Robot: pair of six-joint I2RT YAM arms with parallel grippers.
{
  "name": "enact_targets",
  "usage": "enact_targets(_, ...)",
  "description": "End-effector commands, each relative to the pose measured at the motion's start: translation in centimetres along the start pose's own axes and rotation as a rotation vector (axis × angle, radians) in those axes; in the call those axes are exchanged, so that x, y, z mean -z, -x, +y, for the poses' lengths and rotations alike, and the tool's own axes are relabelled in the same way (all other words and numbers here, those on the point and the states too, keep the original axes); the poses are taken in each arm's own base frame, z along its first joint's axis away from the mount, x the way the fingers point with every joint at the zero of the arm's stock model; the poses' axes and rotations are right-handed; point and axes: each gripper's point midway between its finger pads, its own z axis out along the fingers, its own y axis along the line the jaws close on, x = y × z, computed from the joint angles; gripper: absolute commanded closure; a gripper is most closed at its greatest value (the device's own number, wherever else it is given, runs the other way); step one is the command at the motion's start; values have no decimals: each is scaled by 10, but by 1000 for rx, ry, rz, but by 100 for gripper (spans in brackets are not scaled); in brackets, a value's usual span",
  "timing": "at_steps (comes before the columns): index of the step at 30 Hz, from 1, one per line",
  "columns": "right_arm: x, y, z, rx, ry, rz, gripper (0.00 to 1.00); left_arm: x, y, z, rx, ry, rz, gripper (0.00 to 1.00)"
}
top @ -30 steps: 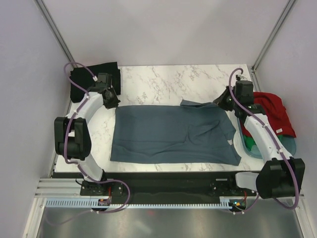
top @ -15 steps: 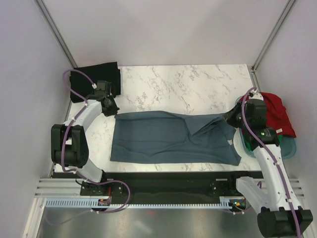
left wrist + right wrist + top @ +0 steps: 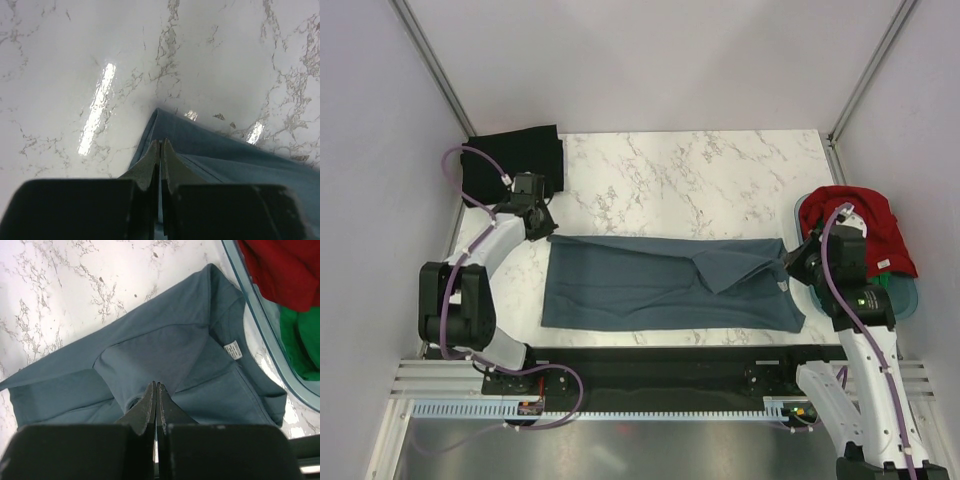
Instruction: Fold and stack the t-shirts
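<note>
The slate blue-grey t-shirt [image 3: 650, 285] lies as a long band across the table, collar end to the right. My left gripper [image 3: 544, 228] is shut on its far left corner, and the cloth [image 3: 225, 155] runs out from between the closed tips [image 3: 160, 142]. My right gripper [image 3: 796, 258] is at the collar end, shut [image 3: 156, 385] on a flap of the same shirt [image 3: 150, 350] that rises to its tips. A black t-shirt [image 3: 515, 160] lies folded at the far left corner. A red t-shirt [image 3: 865, 225] and a green one [image 3: 300, 340] sit in the tub.
The pale blue plastic tub [image 3: 910, 295] stands at the table's right edge, its rim [image 3: 265, 335] close to the shirt's collar. Bare marble shows beyond the shirt. Grey walls and metal posts enclose the table.
Both grippers have come toward the near edge, carrying the shirt's far edge with them. The shirt is now a narrower band, and the right arm has swung back beside the tub.
</note>
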Motion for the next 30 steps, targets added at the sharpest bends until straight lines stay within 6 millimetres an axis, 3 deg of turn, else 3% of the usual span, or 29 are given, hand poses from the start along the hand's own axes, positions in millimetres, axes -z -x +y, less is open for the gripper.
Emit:
enact_targets(1, 8, -5, -16, -32, -71, -7, 100, 15, 28, 6, 17, 34, -153, 98)
enact_targets(12, 10, -33, -44, -57, -158, 28, 100, 38, 8, 23, 83, 48, -190, 96)
enact_targets(20, 18, -25, -53, -65, -214, -22, 100, 45, -46, 48, 186, 102, -89, 87)
enact_targets(23, 19, -29, -56, -72, -225, -17, 100, 54, -58, 60, 239, 118, -111, 73)
enact_targets(24, 20, -28, -56, -76, -227, -21, 100, 57, -59, 63, 267, 128, -125, 55)
enact_targets(25, 20, -27, -57, -77, -235, -22, 94, 65, -59, 67, 287, 118, -155, 53)
enact_targets(26, 21, -25, -56, -79, -233, -28, 81, 69, -58, 69, 298, 117, -174, 45)
enact_targets(27, 21, -26, -57, -78, -241, -19, 59, 73, -55, 72, 314, 120, -201, 25)
enact_targets(28, 22, -25, -56, -79, -239, -21, 11, 82, -48, 72, 327, 98, -242, 21)
enact_targets(29, 23, -24, -54, -82, -234, -21, 2, 86, -44, 73, 329, 92, -260, 20)
enact_targets(30, 24, -24, -53, -81, -225, -18, 2, 90, -39, 72, 312, 83, -276, 20)
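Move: Both hands still hold the lifted edge of the grey-blue t-shirt. The shirt's near-left corner lies some 18 cm back from the left hand, 1 cm to its left and 5 below, with the black t-shirt stack about 18 cm ahead and 8 left. From the right hand, the shirt's near-right corner is about 7 cm back, 3 right and 17 below, and the bin with the red cloth is roughly 8 ahead and 14 right. The left hand draws its held edge back over the shirt by about 11 cm towards the near-left corner, rising a little at first, dipping, then lifting again as it turns counter-clockwise and spreads its fingers to let go. The right hand, well above the table, eases back about 5 cm, also down and to its right towards the near-right corner, turning some 10 degrees clockwise and tipping down before its fingers spread at the very end and let its edge go. ##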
